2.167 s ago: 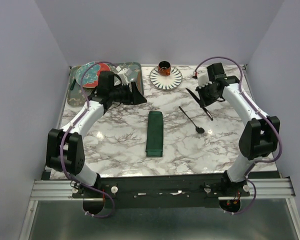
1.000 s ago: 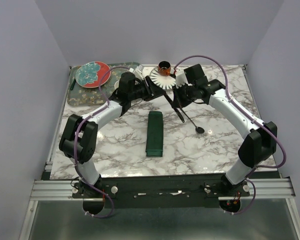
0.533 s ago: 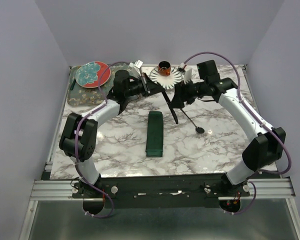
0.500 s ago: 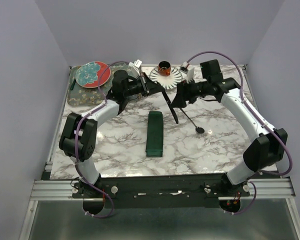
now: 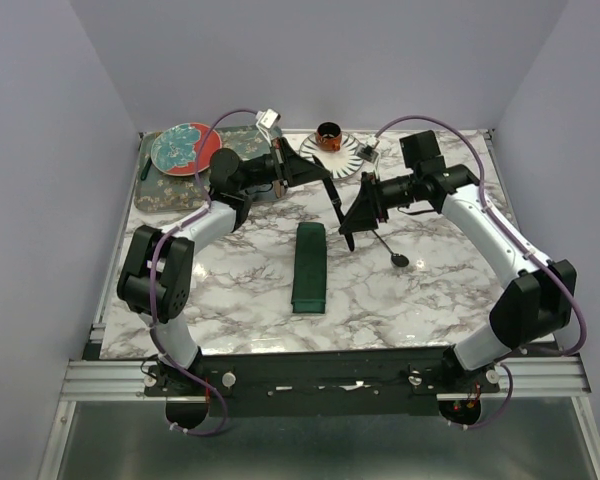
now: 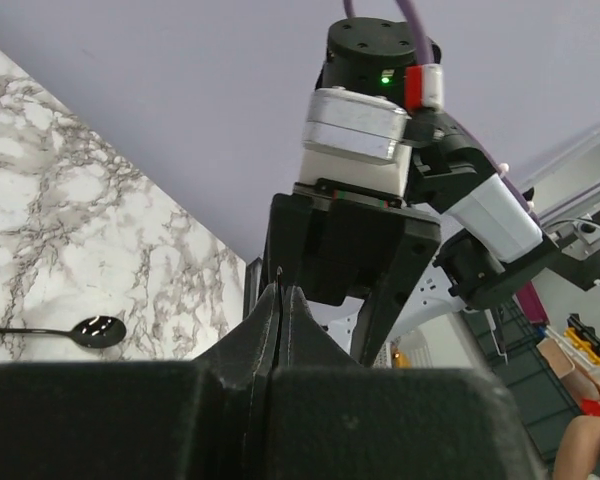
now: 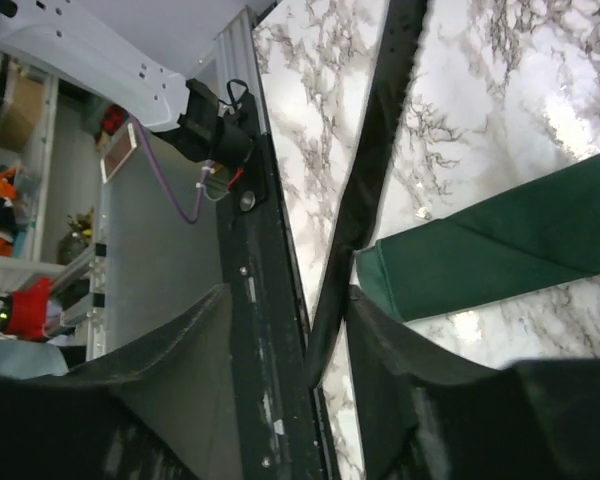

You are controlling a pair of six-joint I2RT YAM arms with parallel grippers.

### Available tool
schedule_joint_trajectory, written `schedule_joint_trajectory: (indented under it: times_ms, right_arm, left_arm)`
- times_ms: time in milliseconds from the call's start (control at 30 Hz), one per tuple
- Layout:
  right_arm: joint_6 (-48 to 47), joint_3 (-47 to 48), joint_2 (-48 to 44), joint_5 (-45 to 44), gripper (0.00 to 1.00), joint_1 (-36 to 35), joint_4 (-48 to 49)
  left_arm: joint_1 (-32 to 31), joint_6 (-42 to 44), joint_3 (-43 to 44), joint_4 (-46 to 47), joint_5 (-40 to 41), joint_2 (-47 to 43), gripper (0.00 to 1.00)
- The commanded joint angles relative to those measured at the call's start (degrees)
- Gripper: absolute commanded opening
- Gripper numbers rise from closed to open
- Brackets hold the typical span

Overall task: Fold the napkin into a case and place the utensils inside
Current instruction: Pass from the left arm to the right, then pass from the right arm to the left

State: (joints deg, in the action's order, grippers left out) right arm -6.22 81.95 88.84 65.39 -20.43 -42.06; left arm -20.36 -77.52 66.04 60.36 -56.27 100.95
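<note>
The napkin lies folded as a long narrow dark green case (image 5: pixel 309 266) at the middle of the table, and its end shows in the right wrist view (image 7: pixel 500 250). A slim black utensil (image 5: pixel 338 210) hangs tilted above the table behind the case. My left gripper (image 5: pixel 320 178) is shut on its upper end; in its wrist view the gripper (image 6: pixel 282 300) pinches a thin black edge. My right gripper (image 5: pixel 358 212) is open around the lower part, with the utensil (image 7: pixel 375 170) passing between the spread jaws (image 7: pixel 288 292) beside one finger. Whether this is one utensil or two, I cannot tell.
A black spoon (image 5: pixel 390 250) lies right of the case, also seen as the spoon (image 6: pixel 90 330) from the left wrist. A striped plate (image 5: pixel 342 158) with a small cup (image 5: pixel 328 135) stands at the back. A tray (image 5: pixel 165 185) with a red plate (image 5: pixel 185 148) sits back left.
The utensil passed from my right gripper to my left: the left shut on its top, the right opened. The left arm rose and moved slightly to the right.
</note>
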Motion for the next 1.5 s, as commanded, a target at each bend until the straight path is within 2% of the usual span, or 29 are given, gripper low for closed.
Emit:
schedule_joint_trajectory:
  times_ms: [0,33,100,133,167,267,300,333,367,433,467,500,567,633,667,733,800,867,1033,1267,1467]
  right_arm:
    - [2.6,-2.1,0.6,4.2,0.45,-0.8,1.9]
    - [3.2,-2.4,0.4,4.0,0.33,-0.8,3.2]
    - [5.1,-3.2,-0.2,3.4,0.22,-1.1,4.5]
    - [5.3,-3.1,-0.2,3.2,0.02,-1.2,5.0]
    - [5.4,-2.9,-0.2,2.6,0.01,-1.3,5.1]
    - [7.7,-3.4,-1.7,-1.0,0.01,-1.4,7.3]
    - [9.4,-4.3,-2.3,-2.1,0.01,-1.4,8.7]
    - [9.8,-4.8,-3.6,-4.5,0.01,-1.4,10.9]
    - [10.5,-5.3,-4.3,-6.0,0.01,-1.4,12.2]
    - [12.0,-6.5,-6.0,-12.4,0.01,-1.6,14.8]
    - [12.3,-6.8,-6.3,-15.3,0.01,-1.9,15.3]
    - [12.7,-7.1,-6.7,-17.1,0.01,-2.3,15.8]
    - [12.8,-7.7,-7.5,-24.3,0.01,-3.3,17.0]
    - [12.9,-7.8,-7.7,-30.5,0.01,-4.7,17.5]
    - [13.0,-7.8,-7.6,-31.9,0.01,-5.2,17.5]
    - [13.5,-7.7,-7.6,-35.1,0.01,-6.7,17.6]
    - [14.0,-7.7,-7.7,-37.5,0.01,-8.5,17.6]
    - [14.4,-7.9,-8.0,-39.7,0.01,-9.4,17.6]
    - [14.9,-9.4,-8.9,-39.6,0.01,-10.6,19.0]
    - [14.9,-10.8,-9.4,-39.5,0.01,-11.0,19.7]
    - [16.1,-11.5,-9.8,-38.1,0.01,-11.0,21.0]
  left_arm:
    - [0.0,-2.3,-0.7,5.1,-1.1,-2.2,0.0]
    - [0.0,-2.4,-0.9,5.2,-1.1,-2.3,0.0]
    - [0.0,-2.1,-1.3,4.6,-0.8,-2.9,0.0]
    - [-0.1,-1.4,-1.4,4.0,-0.4,-3.3,0.0]
    - [0.0,-0.6,-1.7,1.6,0.3,-3.6,0.0]
    - [0.1,5.3,-2.4,-7.8,1.8,-6.1,0.21]
    - [0.3,7.3,-2.6,-10.4,3.3,-8.0,0.46]
    - [0.6,9.9,-2.8,-14.5,4.8,-9.4,0.51]
    - [0.8,17.1,-2.7,-24.9,6.3,-10.8,0.53]
    - [1.5,25.7,-2.1,-34.6,11.2,-14.7,0.57]
    - [1.5,29.9,-0.8,-45.0,13.2,-16.1,0.58]
    - [1.5,36.3,0.0,-49.5,15.3,-18.0,0.57]
    - [1.0,39.4,2.1,-59.5,19.8,-18.9,0.57]
    - [0.6,42.0,2.8,-63.6,21.5,-19.7,0.58]
    - [-0.7,42.6,3.1,-67.0,25.6,-20.2,0.59]
    - [-2.0,43.3,3.2,-68.8,28.6,-21.3,0.59]
    - [-4.8,43.3,4.1,-72.1,34.9,-21.8,0.6]
    - [-6.1,43.2,4.4,-72.3,36.0,-21.8,0.61]
    - [-8.7,42.1,3.3,-69.3,35.9,-23.1,0.6]
    - [-9.1,40.5,1.2,-63.3,34.2,-24.1,0.59]
    - [-9.5,39.7,2.7,-63.8,34.8,-22.2,0.63]
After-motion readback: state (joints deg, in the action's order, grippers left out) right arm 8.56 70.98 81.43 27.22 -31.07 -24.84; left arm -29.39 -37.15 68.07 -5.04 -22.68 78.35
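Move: My left hand holds the knife by its blade; my open right fingers, about 10 cm back, 4 cm right and 5 cm lower, already straddle its handle. From the right hand the knife's middle lies some 4 cm ahead, 3 cm left and slightly higher. Roughly 20 cm below that hand, the folded napkin lies about level and 8 cm left, the spoon some 6 cm ahead and 10 cm right. I close my right fingers on the knife's handle, sinking about 1 cm, and only then open my left to let go of the blade. I carry the knife some 4 cm forward and down, swinging my right wrist clockwise, while my left hand swings left off the blade, then back and down, its fingers staying open and tipping down about 30 degrees. ##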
